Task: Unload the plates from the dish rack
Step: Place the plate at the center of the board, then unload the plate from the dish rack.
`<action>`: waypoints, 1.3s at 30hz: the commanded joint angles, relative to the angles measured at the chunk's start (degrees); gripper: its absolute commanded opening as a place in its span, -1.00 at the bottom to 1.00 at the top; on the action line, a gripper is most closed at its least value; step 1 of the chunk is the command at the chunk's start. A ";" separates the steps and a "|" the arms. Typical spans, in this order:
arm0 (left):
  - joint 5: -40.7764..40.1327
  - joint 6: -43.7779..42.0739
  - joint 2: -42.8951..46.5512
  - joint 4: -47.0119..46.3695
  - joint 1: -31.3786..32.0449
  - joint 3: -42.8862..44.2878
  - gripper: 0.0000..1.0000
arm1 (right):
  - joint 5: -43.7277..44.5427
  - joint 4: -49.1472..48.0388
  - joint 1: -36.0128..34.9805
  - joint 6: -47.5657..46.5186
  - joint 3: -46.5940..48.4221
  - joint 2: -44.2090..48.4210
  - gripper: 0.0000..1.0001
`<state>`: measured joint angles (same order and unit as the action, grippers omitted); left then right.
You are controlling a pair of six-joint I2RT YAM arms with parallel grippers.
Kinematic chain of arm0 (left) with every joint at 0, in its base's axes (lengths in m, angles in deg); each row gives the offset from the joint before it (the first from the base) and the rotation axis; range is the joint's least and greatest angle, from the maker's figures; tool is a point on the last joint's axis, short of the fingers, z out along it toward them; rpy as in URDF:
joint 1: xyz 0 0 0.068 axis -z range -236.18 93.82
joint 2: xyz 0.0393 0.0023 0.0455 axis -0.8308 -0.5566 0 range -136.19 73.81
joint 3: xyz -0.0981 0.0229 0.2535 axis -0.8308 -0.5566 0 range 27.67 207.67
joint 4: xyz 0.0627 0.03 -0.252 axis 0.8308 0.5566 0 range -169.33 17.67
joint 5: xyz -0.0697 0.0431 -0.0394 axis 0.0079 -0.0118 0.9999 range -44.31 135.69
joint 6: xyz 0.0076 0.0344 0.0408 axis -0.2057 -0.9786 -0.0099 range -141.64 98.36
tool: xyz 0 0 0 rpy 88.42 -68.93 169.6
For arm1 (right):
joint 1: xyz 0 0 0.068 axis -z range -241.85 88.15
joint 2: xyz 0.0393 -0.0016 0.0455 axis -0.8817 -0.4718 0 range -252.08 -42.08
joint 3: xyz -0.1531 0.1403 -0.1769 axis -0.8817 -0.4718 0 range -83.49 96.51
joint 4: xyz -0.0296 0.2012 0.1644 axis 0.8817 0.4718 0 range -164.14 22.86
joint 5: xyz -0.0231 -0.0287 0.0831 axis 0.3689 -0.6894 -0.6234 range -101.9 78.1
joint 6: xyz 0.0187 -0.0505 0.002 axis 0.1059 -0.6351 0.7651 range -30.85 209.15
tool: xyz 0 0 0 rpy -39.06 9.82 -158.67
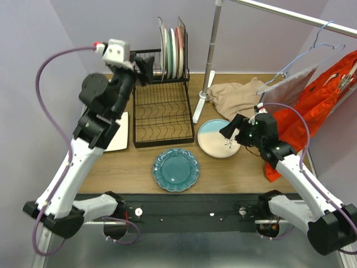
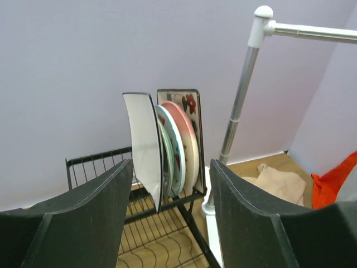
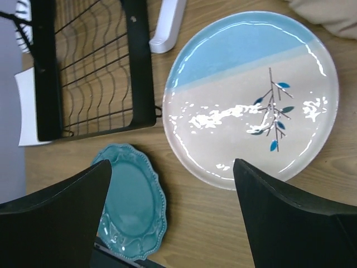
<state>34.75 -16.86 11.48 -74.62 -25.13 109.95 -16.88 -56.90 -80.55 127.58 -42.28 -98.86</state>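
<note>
The black wire dish rack (image 1: 162, 106) stands at the back centre of the table. Several plates (image 1: 173, 53) stand upright in its upper basket. In the left wrist view the nearest is white with a dark rim (image 2: 144, 145), then pale teal and cream-pink ones (image 2: 188, 139), with a square floral one (image 2: 189, 103) behind. My left gripper (image 1: 142, 70) hovers open just left of them, its jaws wide with nothing between. On the table lie a scalloped teal plate (image 1: 175, 169) and a cream-blue plate (image 1: 218, 138). My right gripper (image 1: 231, 134) is open above the cream-blue plate's (image 3: 251, 95) right side, gripping nothing.
A metal clothes-rail pole (image 1: 212, 56) rises right of the rack on a white foot (image 1: 199, 109). Beige cloth (image 1: 237, 97) lies behind the cream-blue plate. An orange garment (image 1: 318, 106) and a wire hanger (image 1: 312, 56) hang at right. A pale flat piece (image 1: 119, 132) lies left of the rack.
</note>
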 commanded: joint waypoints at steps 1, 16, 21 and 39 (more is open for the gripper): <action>3.55 -0.38 -10.35 4.96 -1.95 10.16 0.29 | -7.42 2.28 -0.02 -4.51 1.33 5.53 1.00; 2.68 -2.93 -28.81 -0.05 -3.80 18.97 0.05 | -10.50 0.70 -0.02 -6.18 1.06 8.70 1.00; 2.85 -3.28 -32.24 -1.28 -4.42 19.32 -0.05 | -10.76 0.70 -0.02 -6.97 0.36 8.96 1.00; 8.92 -1.52 -33.30 -3.83 -9.08 16.07 -0.18 | -10.06 0.70 -0.02 -8.11 -1.48 10.37 1.00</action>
<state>41.17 -18.50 -22.09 -76.74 -33.68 126.19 -26.38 -56.03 -80.55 120.54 -43.33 -89.15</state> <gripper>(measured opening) 0.409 0.997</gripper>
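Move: The black-rimmed plate, leftmost of those still in the rack, stands about 26 cm ahead of the left hand, 6 cm to its right and 9 cm lower. The pink plate is some 5 cm right of it and the flowered plate about 8 cm right, both level with it in depth. The empty upper rack lies about 8 cm to its left. From the right hand the black-rimmed plate is roughly 30 cm ahead, 28 cm left and 25 cm up. Forward some 18 cm and, after a slight rise, down about 11, the left hand swings towards the front edge of the black-rimmed plate, bearing right, then easing 2-3 cm back left at the end. It tips down to near level while the fingers narrow to under half open, lined up either side of that edge; contact can't be made out. The empty right hand rises and backs off about 5 cm, opening fully. ##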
